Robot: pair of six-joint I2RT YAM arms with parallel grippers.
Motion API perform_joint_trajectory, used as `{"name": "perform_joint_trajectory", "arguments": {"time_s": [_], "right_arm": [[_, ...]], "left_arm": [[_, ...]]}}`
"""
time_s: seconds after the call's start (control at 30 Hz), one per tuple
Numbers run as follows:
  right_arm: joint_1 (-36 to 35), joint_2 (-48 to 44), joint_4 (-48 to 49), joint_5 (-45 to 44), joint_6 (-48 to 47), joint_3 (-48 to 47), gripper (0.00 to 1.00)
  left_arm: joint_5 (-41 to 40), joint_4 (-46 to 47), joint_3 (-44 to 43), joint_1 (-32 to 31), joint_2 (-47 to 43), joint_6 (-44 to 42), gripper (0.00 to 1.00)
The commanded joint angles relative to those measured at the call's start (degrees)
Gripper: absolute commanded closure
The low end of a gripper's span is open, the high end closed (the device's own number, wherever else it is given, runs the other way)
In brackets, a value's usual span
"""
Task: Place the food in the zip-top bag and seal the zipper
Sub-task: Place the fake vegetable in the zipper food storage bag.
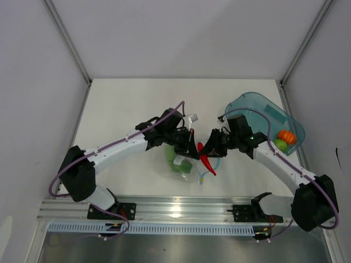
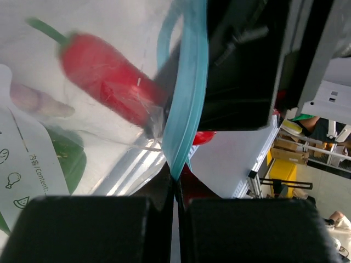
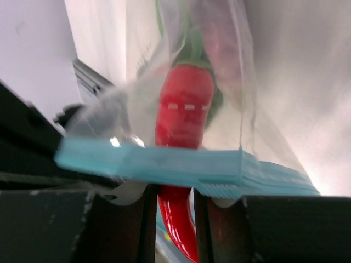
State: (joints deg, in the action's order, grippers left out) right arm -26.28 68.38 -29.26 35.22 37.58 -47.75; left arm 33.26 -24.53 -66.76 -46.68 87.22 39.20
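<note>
The clear zip-top bag point(image 1: 184, 164) lies between my grippers with a green pepper point(image 1: 181, 164) inside. My left gripper point(image 1: 188, 147) is shut on the bag's light blue zipper point(image 2: 184, 109) and pinches the strip at its tips point(image 2: 176, 178). My right gripper point(image 1: 213, 145) is shut on a red pepper point(image 1: 208, 160). In the right wrist view the pepper point(image 3: 184, 109) runs from between the fingers point(image 3: 171, 189) past the zipper point(image 3: 164, 164) into the bag. In the left wrist view the red pepper point(image 2: 104, 76) shows through the plastic. An orange point(image 1: 286, 136) and a lime point(image 1: 281, 144) sit in the tray.
The translucent teal oval tray point(image 1: 258, 107) stands at the right behind my right arm. White walls close in the table on both sides. A metal rail point(image 1: 175, 211) runs along the near edge.
</note>
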Motion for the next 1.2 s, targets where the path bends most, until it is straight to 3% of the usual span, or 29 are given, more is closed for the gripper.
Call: {"name": "perform_joint_trajectory", "arguments": {"time_s": [0.0, 0.13, 0.17, 0.27, 0.47, 0.7, 0.8, 0.9, 0.93, 1.0, 1.17], "right_arm": [[-1.6, 3.2, 11.1, -4.4, 9.9, -4.0, 0.91], [-5.3, 5.4, 15.7, -12.1, 17.5, -4.2, 0.7], [-6.2, 5.5, 16.3, -13.4, 18.5, -4.2, 0.53], [-9.8, 6.2, 14.9, -18.2, 17.6, -5.6, 0.33], [-12.2, 3.8, 5.7, -25.9, 11.8, -7.8, 0.27], [-10.5, -10.3, -8.1, -36.4, 4.9, -10.5, 0.27], [-3.9, -13.2, -12.8, -37.0, 1.3, -13.3, 0.22], [6.0, -13.1, -17.0, -36.2, -2.0, -16.2, 0.03], [11.7, -12.5, -17.7, -35.8, -2.9, -16.9, 0.02], [16.5, -11.1, -15.5, -31.5, -5.3, -17.0, 0.0], [30.3, -2.4, -8.8, -31.3, -6.2, -17.3, 0.01]], "left_arm": [[1.1, 0.8, 0.0, 0.4, -3.6, 1.1, 0.99], [1.3, 1.1, 0.4, 0.4, -4.1, 1.5, 0.99], [1.3, 1.1, 0.4, 0.4, -4.1, 1.5, 0.99], [1.4, 1.2, 0.6, 0.3, -4.4, 1.6, 0.99], [1.6, 1.9, 1.1, 0.4, -4.2, 1.5, 0.99], [1.6, 2.5, 1.8, 0.4, -3.9, 1.0, 0.99], [2.0, 2.9, 2.0, 0.5, -3.6, 1.1, 0.99], [2.5, 3.4, 2.0, 0.5, -3.2, 1.1, 0.99], [2.6, 3.5, 2.1, 0.5, -3.2, 1.1, 0.99], [2.6, 3.5, 2.2, 0.5, -3.5, 1.0, 0.99], [2.5, 3.4, 3.1, 0.4, -4.3, 0.9, 0.99]]}}
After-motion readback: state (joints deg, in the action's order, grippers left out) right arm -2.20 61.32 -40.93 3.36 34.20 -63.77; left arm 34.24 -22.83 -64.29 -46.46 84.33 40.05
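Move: The right hand already holds the red chili pepper, its stem end leading through the mouth of the zip-top bag; the middle of the bag lies about 6 cm to the left, level front to back and some 7 cm below. Inside it the green pepper sits about 9 cm left, 2 cm back. The basket's middle is some 28 cm right and 17 cm forward. From the left hand, shut on the zipper edge, the bag's middle is about 3 cm left and 6 cm below. Forward and left about 5 cm, the right hand takes the red chili pepper farther into the bag and opens its fingers to let go. It then backs out to the right, rising and also going forward, some 23 cm sideways towards the basket, turning about 45 degrees clockwise, spreading wide and dipping slightly at the end. The left fingers keep their pinch on the zipper edge. ##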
